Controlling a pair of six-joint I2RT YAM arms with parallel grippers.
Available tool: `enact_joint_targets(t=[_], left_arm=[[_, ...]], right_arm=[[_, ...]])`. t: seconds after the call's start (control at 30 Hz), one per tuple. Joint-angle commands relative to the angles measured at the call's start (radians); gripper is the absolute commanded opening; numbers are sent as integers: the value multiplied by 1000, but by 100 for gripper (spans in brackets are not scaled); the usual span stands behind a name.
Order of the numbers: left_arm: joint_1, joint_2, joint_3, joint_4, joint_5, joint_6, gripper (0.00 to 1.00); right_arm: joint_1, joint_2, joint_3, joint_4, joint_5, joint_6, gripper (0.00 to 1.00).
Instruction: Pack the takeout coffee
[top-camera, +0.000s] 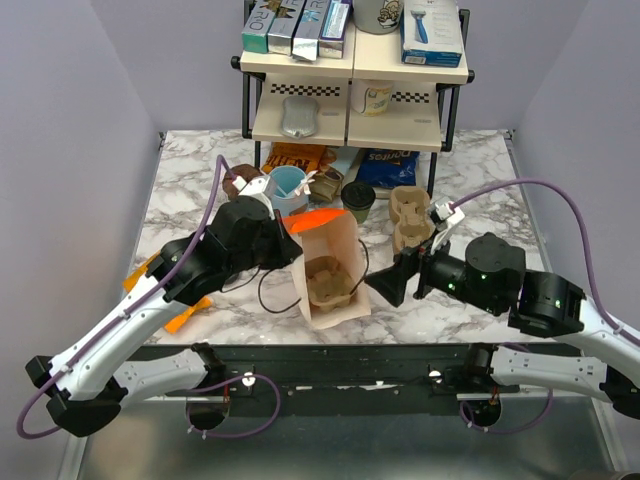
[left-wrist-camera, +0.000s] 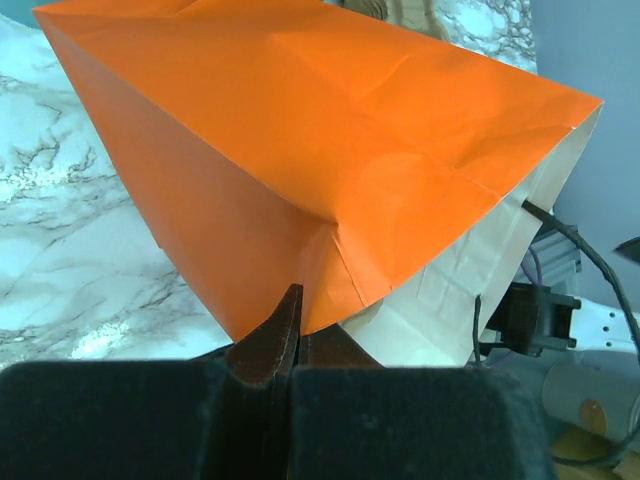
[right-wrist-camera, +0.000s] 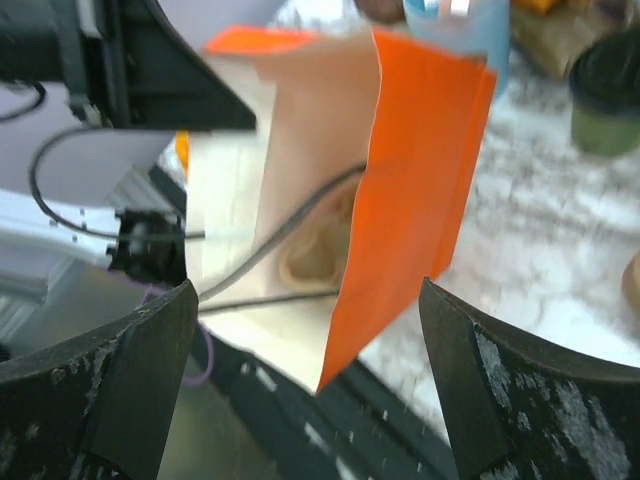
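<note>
The takeout coffee (top-camera: 358, 200), an olive-green cup with a black lid, stands upright on the marble behind the bag; the right wrist view shows the coffee (right-wrist-camera: 606, 98) at far right. An orange paper bag (top-camera: 335, 262) stands open mid-table with a brown pulp carrier (top-camera: 325, 281) inside. My left gripper (top-camera: 288, 246) is shut on the bag's left rim, pinching the orange paper (left-wrist-camera: 320, 150) between its fingertips (left-wrist-camera: 285, 325). My right gripper (top-camera: 380, 285) is open beside the bag's right side, the bag's orange edge (right-wrist-camera: 410, 210) still ahead of its spread fingers (right-wrist-camera: 150, 380).
A light blue cup (top-camera: 288, 185) and snack bags sit behind the bag. Stacked pulp carriers (top-camera: 410, 215) lie to the right of the coffee. A two-tier shelf rack (top-camera: 355, 95) with boxes fills the back. More orange paper (top-camera: 188, 312) lies under the left arm.
</note>
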Motion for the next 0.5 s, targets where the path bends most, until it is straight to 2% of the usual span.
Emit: enact_joint_targets(t=[0.0, 0.07, 0.13, 0.3, 0.47], left_arm=[[5, -21, -55, 31, -43, -63, 0], [5, -26, -67, 33, -70, -91, 0], [5, -43, -81, 46, -104, -115, 0], [5, -72, -121, 100, -71, -123, 0], [3, -70, -119, 96, -28, -95, 0]], right_arm=[[3, 15, -11, -158, -145, 109, 100], [5, 43, -36, -121, -187, 93, 100], [34, 91, -50, -112, -146, 93, 100], [63, 169, -94, -74, 142, 158, 99], [63, 261, -68, -130, 310, 206, 92]])
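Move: The takeout bag's right-hand rim lies about 13 cm below the open right hand, some 4 cm to its left and 2 cm ahead. Of that hand, the cup carrier inside the bag is about 9 cm left, 3 ahead and 24 below; the dark-lidded cup 20 ahead, 3 left and 25 below; the empty carrier 17 ahead, 7 right and 29 below. From the left hand, the same rim is about 10 cm right, 3 back and 8 below. The bag's right-hand rim is brought between the wide-open right fingers as that hand drops about 11 cm and works slightly left, easing back a couple of centimetres and then forward again, while its wrist rolls and tips down by about 20 degrees. The left hand keeps its pinch on the bag's upper left edge, barely shifting, with a slight turn. ##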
